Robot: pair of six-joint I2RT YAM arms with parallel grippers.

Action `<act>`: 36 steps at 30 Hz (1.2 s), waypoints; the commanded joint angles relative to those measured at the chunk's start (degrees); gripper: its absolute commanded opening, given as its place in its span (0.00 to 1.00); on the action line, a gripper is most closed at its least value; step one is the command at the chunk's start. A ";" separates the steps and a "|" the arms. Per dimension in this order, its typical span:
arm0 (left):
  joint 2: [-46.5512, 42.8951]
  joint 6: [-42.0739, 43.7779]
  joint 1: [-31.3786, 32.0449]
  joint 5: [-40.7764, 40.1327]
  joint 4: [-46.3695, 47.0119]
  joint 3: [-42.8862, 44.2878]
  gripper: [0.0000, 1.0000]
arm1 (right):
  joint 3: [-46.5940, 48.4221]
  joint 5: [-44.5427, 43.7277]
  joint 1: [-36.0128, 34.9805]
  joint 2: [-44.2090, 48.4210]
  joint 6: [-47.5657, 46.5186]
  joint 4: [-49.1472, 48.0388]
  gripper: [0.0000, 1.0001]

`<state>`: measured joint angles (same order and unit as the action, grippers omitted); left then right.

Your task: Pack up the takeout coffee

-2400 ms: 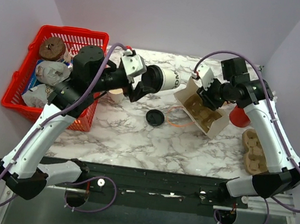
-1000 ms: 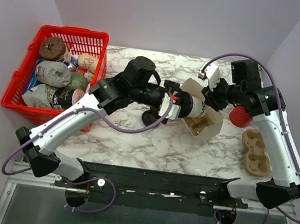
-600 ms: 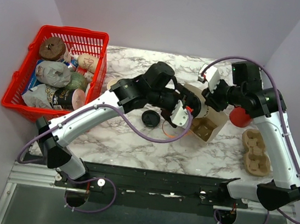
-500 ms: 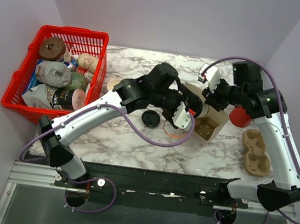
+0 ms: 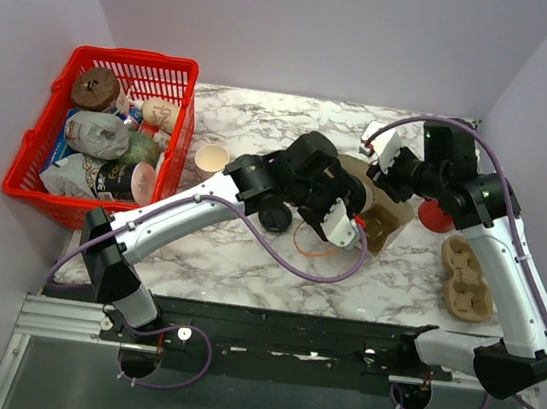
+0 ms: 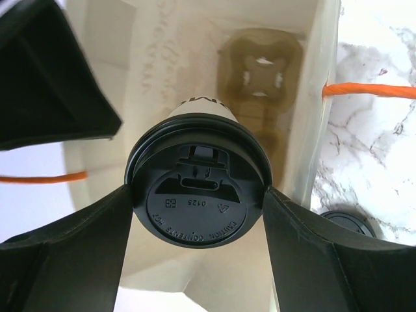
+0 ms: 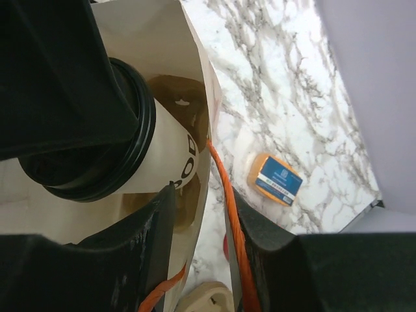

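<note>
The takeout coffee [image 6: 198, 195], a whitish cup with a black lid, hangs lid-up inside the mouth of the open paper bag [image 6: 156, 65]. My left gripper [image 6: 198, 198] is shut on it, a finger pressed on each side of the lid. The right wrist view shows the cup's side [image 7: 169, 153] within the bag. My right gripper [image 7: 201, 221] is shut on the bag's side wall [image 7: 205, 156] and its orange handle [image 7: 224, 188]. From above, both grippers [image 5: 352, 200] [image 5: 382, 184] meet at the bag [image 5: 384, 224]. A brown cup carrier [image 6: 260, 71] lies at the bag's bottom.
A loose black lid [image 5: 274, 215] lies left of the bag and a tan cup [image 5: 211, 159] farther left. A red basket [image 5: 35, 173] of packets fills the left edge. A red cup [image 5: 435, 216], a cardboard carrier [image 5: 465, 278] and an orange-blue card [image 7: 276, 179] lie to the right.
My left arm has swung right and tipped the coffee from lying sideways to hanging inside the bag's mouth. The right gripper has kept hold while the bag came more upright.
</note>
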<state>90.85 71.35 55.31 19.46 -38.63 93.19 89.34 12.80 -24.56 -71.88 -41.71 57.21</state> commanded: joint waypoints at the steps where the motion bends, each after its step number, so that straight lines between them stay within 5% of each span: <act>1: 1.61 -0.07 0.85 -4.26 4.00 -2.04 0.00 | -1.18 -5.32 -1.55 1.47 -4.33 -6.31 0.01; 22: 4.25 -0.51 1.47 -10.76 9.54 -7.93 0.00 | -12.78 -1.46 -4.53 4.11 -3.11 -8.43 0.00; 36: 5.65 -4.20 0.94 -5.93 8.04 -4.42 0.00 | -8.83 0.29 -4.45 2.44 0.40 -9.31 0.00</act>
<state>95.33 70.04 56.27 11.64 -30.85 86.61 78.56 8.97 -28.14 -69.12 -42.85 49.17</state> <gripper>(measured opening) 0.810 0.435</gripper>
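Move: The cup carrier in the bottom of the open paper bag lies some 9 cm right of the left hand, about 4 cm ahead and 20 cm below; that hand already holds the lidded coffee cup in the bag's mouth. From the right hand, which has the bag's orange handle, the carrier is about 2 cm back, 2 cm right and 22 cm down. A loose black lid lies about 14 cm left of the left hand, 6 cm ahead; the red straw cup stands some 18 cm right of the right hand, 4 cm ahead. Down and somewhat forward, the left hand lowers the lidded cup about 6 cm deeper into the bag towards the carrier, turning slightly counter-clockwise and easing up a touch at the end. The right hand keeps its pinch on the orange handle at the rim, goes forward some 2 cm, then draws back and sinks about 5 cm alongside. ##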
